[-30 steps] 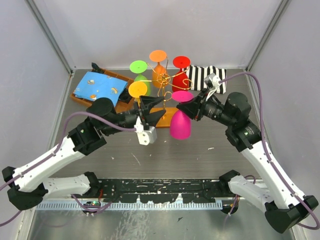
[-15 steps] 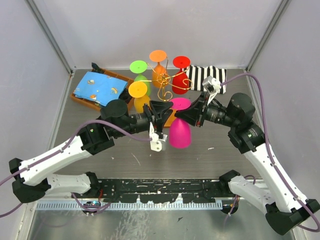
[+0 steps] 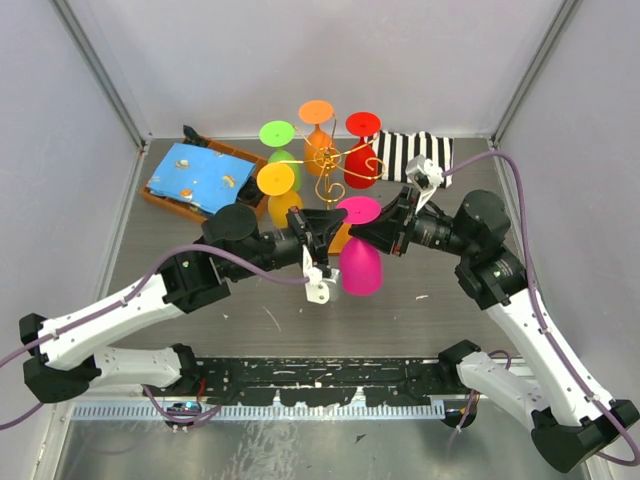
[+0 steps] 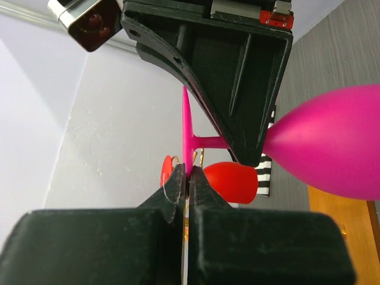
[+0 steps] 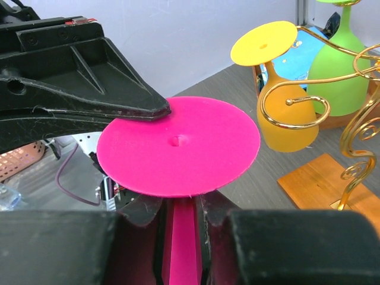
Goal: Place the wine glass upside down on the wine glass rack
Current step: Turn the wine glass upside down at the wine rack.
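The pink wine glass (image 3: 360, 268) hangs upside down over the table, foot disc (image 5: 178, 145) on top. My right gripper (image 5: 181, 208) is shut on its stem just under the foot. From the left, my left gripper (image 4: 190, 175) is shut on the edge of that foot, seen edge-on between its fingertips; its tip touches the disc's rim (image 5: 161, 110). The wine glass rack (image 3: 328, 175), gold wire scrolls on an orange-brown base (image 5: 320, 184), stands just behind the glass, its base partly hidden by both grippers.
Yellow (image 3: 277, 185), green (image 3: 277, 135), orange (image 3: 316, 115) and red (image 3: 362, 130) glasses hang inverted on the rack. A wooden tray with blue cloth (image 3: 195, 175) lies back left. A black-and-white striped cloth (image 3: 405, 155) lies back right.
My left arm swung right to the pink glass and its jaws shut on the foot's edge. The right gripper shifted slightly toward the front, still holding the stem.
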### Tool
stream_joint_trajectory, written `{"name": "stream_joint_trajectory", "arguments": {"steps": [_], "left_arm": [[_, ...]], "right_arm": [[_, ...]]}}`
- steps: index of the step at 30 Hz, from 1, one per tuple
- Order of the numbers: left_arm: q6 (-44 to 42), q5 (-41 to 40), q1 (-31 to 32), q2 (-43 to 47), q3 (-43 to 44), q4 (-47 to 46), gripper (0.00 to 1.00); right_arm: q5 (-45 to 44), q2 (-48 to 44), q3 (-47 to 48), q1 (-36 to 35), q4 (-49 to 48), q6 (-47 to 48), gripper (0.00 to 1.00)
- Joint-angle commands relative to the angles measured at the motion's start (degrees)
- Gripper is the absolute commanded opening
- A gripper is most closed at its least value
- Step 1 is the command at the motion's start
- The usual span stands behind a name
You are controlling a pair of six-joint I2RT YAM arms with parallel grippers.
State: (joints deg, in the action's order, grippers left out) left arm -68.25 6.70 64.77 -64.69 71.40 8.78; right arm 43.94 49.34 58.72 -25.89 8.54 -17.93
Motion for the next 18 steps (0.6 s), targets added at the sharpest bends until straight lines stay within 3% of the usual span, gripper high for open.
{"name": "stream_joint_trajectory", "arguments": {"steps": [1,6,13,18], "left_arm": [[1.1,-5.5,1.9,-0.5,1.0,-6.4,0.0],[0.9,-9.3,3.0,-1.2,0.9,-7.8,0.0],[1.0,-11.3,3.8,-2.0,1.2,-8.5,0.0],[0.8,-12.1,3.9,-2.3,1.3,-8.6,0.0]], "right_arm": [[-3.0,-2.2,-2.8,-0.3,-7.8,-1.1,0.26],[-6.9,-5.3,-9.7,-0.2,-19.5,-5.2,0.41],[-11.2,-8.1,-18.5,-0.2,-36.3,-10.6,0.45],[-13.0,-9.1,-21.4,-0.3,-40.2,-11.4,0.45]]}}
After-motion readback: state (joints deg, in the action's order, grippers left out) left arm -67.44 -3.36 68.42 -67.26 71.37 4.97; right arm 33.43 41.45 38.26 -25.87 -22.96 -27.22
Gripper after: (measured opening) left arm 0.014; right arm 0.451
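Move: The upside-down pink wine glass is already held by both hands: its middle lies about 8 cm below and 3 cm right of the left hand at the foot's rim, and about 4 cm below the right hand on the stem. From the right hand, the wine glass rack's empty front ring is roughly 10 cm ahead and 5 cm left, near its height. The yellow glass hangs some 13 cm ahead and 14 cm left, 8 cm lower. The right hand lets go of the pink glass's stem, its fingers opening from a narrow pinch to nearly half wide while it eases forward and to the right about 2 cm in all, its fingertips tipping up some 15 degrees and swinging a little clockwise so that the stem stands in the gap. The left hand keeps its shut pinch on the rim of the glass's foot, carrying it about 1 cm forward and slightly right with a small counter-clockwise turn. ##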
